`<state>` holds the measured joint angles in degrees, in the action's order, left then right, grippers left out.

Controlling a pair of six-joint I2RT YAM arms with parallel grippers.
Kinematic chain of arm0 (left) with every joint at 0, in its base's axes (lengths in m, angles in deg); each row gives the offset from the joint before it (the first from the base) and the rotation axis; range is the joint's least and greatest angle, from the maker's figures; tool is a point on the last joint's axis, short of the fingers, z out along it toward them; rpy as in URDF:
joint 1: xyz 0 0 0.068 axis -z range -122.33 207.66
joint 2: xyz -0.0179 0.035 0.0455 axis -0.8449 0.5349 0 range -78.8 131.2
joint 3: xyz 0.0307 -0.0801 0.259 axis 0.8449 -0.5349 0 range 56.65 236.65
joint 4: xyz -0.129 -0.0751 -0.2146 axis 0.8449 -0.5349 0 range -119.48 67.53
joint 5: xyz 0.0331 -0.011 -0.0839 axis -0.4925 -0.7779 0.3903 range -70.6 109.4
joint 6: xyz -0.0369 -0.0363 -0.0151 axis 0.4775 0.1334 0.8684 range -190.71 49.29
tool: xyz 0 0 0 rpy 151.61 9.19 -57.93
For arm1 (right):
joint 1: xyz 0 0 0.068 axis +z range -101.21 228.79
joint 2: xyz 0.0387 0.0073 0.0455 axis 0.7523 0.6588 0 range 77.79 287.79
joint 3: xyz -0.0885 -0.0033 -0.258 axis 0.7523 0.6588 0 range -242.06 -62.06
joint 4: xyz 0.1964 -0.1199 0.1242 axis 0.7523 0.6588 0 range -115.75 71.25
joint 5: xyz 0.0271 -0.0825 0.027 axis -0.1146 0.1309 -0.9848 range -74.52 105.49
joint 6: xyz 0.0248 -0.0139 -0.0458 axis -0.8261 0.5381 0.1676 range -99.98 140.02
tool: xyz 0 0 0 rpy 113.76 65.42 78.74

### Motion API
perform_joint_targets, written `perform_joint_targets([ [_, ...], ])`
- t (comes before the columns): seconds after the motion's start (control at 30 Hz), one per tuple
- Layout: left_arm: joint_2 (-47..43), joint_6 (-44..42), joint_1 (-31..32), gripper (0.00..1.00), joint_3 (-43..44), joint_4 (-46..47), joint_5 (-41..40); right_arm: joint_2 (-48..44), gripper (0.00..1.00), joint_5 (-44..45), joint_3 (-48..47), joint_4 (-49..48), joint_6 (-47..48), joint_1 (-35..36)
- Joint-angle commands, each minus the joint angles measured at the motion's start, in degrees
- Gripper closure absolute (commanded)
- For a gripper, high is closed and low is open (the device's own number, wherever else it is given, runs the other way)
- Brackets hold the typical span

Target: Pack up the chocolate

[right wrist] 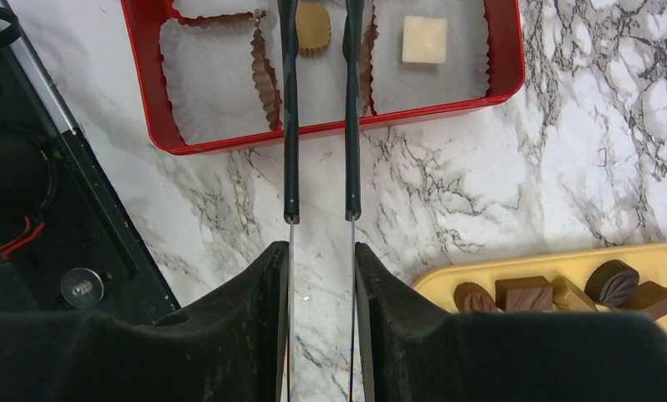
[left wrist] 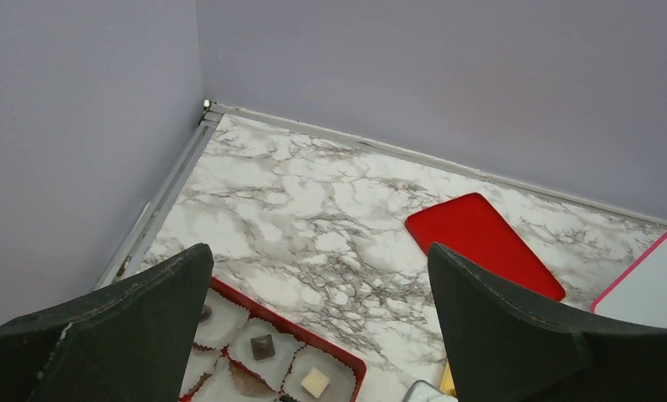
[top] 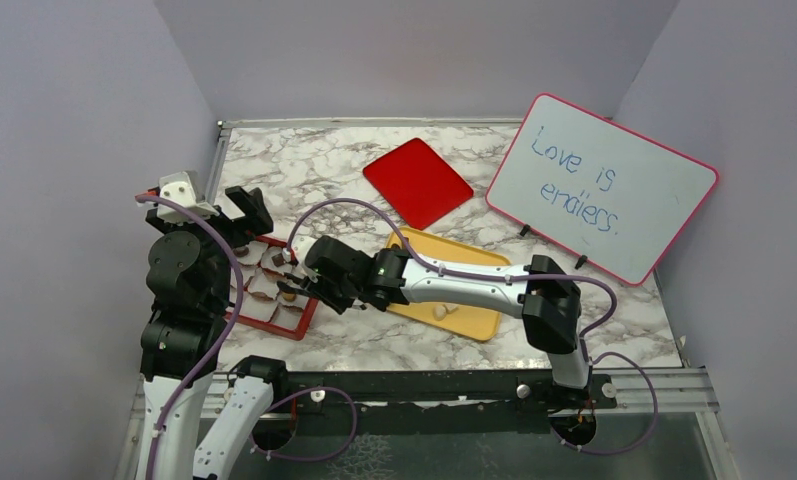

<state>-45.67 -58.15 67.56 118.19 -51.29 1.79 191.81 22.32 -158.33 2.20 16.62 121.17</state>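
Observation:
A red box (right wrist: 330, 126) lined with white paper cups sits at the left of the table. My right gripper (right wrist: 321, 251) is shut on a pair of thin metal tongs (right wrist: 292, 151) that reach into the box. A tan round chocolate (right wrist: 313, 28) lies in the middle cup between the tong arms, with a small gap on its right. A cream-white square chocolate (right wrist: 423, 39) fills the cup to the right, and a dark square one (left wrist: 263, 346) sits in another cup. More brown chocolates (right wrist: 524, 293) lie in the yellow tray (right wrist: 514, 264). My left gripper (left wrist: 321, 260) hangs open above the box's far-left corner, holding nothing.
A flat red lid (top: 417, 181) lies at the back centre of the marble table. A whiteboard (top: 602, 187) with a pink rim leans at the back right. The yellow tray (top: 474, 322) sits under the right forearm. Grey walls close in the left, back and right.

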Motion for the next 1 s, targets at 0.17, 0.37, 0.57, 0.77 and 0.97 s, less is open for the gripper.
perform_joint_targets([
  [0.17,0.04,0.10,0.17,0.01,-1.42,0.96,0.57,-7.55,0.64,0.78,1.55,-1.02,-1.44,0.57],
  [0.37,0.90,0.90,0.13,0.01,-3.07,0.90,2.13,-13.77,0.64,3.33,7.76,-0.95,-2.93,0.57],
  [0.57,1.95,2.02,0.14,0.01,-6.62,2.29,4.79,-20.94,0.64,8.38,15.29,2.11,-5.18,0.57],
  [0.77,3.05,3.44,0.13,0.01,-12.09,6.14,10.18,-29.17,0.63,13.84,23.35,6.73,-8.66,0.48],
  [0.97,4.30,3.85,0.16,0.01,-17.41,9.78,13.03,-35.40,0.63,18.28,27.61,15.68,-15.05,0.24],
])
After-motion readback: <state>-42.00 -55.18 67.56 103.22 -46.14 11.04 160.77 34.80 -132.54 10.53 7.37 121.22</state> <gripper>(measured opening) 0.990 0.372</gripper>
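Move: On the near-left end of the yellow tray, the cluster of chocolates lies about 12 cm to the right of the right hand, 6 cm ahead and 9 cm below. The round golden chocolate, between the tips of the held tongs, is 8 cm left and 3 cm ahead; the white square chocolate sits 5 cm left, 8 cm ahead. From the empty left hand, the cluster is roughly 23 cm right, 2 cm ahead and 34 cm down, with the red box almost straight below. Lifting the tongs about 6 cm clear of the golden chocolate, the right hand then swings some 15 cm to the right, over the red box's side towards the cluster in the yellow tray, sinking slightly late on. It turns clockwise about 15 degrees and keeps its hold on the tongs. Meanwhile the left hand, open and empty, comes down some 11 cm towards the box, drifting a little forward and right and tipping down. ##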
